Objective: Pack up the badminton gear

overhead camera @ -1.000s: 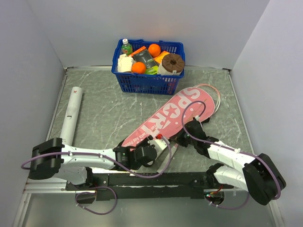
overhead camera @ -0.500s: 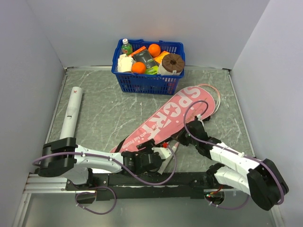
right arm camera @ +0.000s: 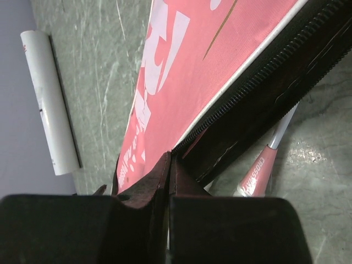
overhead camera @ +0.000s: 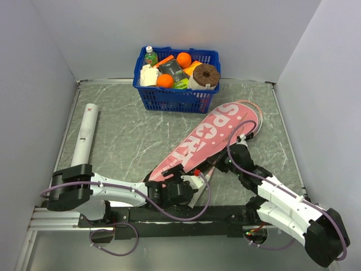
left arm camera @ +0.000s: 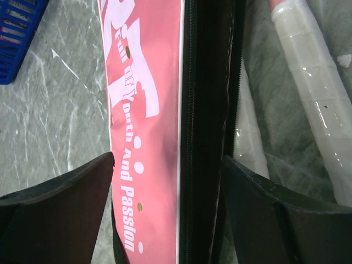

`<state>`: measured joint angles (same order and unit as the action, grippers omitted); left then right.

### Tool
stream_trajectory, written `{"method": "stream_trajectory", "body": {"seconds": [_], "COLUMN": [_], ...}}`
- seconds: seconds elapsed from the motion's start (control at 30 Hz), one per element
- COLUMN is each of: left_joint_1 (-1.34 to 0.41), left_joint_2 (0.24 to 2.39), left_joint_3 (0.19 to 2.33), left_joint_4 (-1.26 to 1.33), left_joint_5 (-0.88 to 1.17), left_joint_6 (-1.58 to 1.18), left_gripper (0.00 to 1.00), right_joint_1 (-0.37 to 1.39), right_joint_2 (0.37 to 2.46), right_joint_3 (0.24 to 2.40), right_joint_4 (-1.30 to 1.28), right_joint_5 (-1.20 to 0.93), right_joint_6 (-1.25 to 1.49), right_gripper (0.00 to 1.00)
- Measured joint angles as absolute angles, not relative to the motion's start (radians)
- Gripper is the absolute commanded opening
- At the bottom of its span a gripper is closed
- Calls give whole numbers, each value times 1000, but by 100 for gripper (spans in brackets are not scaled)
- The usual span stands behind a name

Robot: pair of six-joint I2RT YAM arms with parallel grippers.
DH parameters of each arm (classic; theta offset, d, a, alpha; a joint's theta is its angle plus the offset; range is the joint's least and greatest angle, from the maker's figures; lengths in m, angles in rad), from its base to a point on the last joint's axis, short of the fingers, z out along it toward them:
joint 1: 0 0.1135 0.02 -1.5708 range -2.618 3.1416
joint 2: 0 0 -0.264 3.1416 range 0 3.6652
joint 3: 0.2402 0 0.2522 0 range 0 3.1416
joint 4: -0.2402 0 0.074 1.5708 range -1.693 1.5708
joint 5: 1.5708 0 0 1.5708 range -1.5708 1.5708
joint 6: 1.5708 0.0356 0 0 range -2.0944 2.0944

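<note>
The pink "SPORT" cover [overhead camera: 211, 138] lies slantwise on the table, its wide end to the far right. A racket head [overhead camera: 258, 119] peeks out past that end. My left gripper [overhead camera: 189, 182] is open and straddles the cover's narrow end [left arm camera: 148, 137], pink face and black zip edge between its fingers [left arm camera: 60, 209]. White racket handles [left arm camera: 313, 82] lie just right of it. My right gripper [right arm camera: 170, 160] is shut on the cover's black zip edge [right arm camera: 264, 82], above a pink racket shaft piece [right arm camera: 257, 177]. The long white tube [overhead camera: 84, 135] lies at the left.
A blue basket [overhead camera: 169, 100] of groceries stands at the back, close to the cover's wide end. Grey walls close in the table on the left, back and right. The tube [right arm camera: 50, 113] lies along the left wall.
My left gripper has opened wide at the cover's narrow end. The right gripper has stayed shut and risen a little, and the cover has shifted a little toward the far right.
</note>
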<state>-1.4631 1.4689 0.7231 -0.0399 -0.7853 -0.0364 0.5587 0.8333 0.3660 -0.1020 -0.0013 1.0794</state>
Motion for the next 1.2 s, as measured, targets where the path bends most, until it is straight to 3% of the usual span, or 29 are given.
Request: {"method": "stream_trajectory", "body": {"seconds": [0.1,0.17,0.2,0.23,0.3,0.33,0.43,0.53,0.63,0.97,1.2], "left_joint_1": [-1463,-1463,-1463,-1463,-1463,-1463,-1462,-1454,-1425,-1164,-1086], "left_joint_2": [1480,1488,1490,1490,1490,1490,1490,1490,1490,1490,1490], "left_joint_3": [723,723,723,723,723,723,725,738,754,796,897], "left_joint_4": [-38,-29,-25,-23,-17,-19,-20,-35,-35,3,-10], "left_joint_5": [-793,-805,-810,-812,-812,-810,-796,-761,-710,-522,-479], "left_joint_6": [-33,-27,-19,-21,-23,-10,-14,-15,-15,-25,-99], "left_gripper": [74,59,48,24,4,1,1,1,1,1,1], "right_joint_1": [559,559,559,559,559,559,559,559,559,559,559], "right_joint_2": [809,788,778,768,752,746,741,750,754,586,646], "right_joint_3": [366,366,366,366,366,366,366,368,382,454,432], "right_joint_4": [-121,-134,-141,-147,-156,-159,-170,-183,-213,-413,-457], "right_joint_5": [-1,-1,0,1,4,8,17,29,44,145,188], "right_joint_6": [1079,1079,1078,1077,1076,1076,1074,1062,1041,989,995], "right_gripper": [0,0,0,0,0,0,0,39,52,54,53]}}
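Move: The racket bag's raised zip edge runs between the left hand's open fingers, about 1 cm ahead of it, 1 cm right and 1 cm below. From that hand, the left racket's handle lies some 6 cm back and 1 cm right, the right racket's handle 7 cm back and 6 cm right, both about 6 cm lower. The right hand already pinches the zip edge; the right racket's pink collar lies roughly 4 cm back, 1 cm right and 8 cm below it. The bag's zip edge is pinched by the left fingers, which shut almost on the spot, then draw it about 10 cm forward, rising some 4 cm late on, while the wrist turns about 20 degrees. As that pull starts, the right fingers open to about half and let go of the edge; the right hand moves about 5 cm right and slightly back, arching up and sinking again beside the rackets. ##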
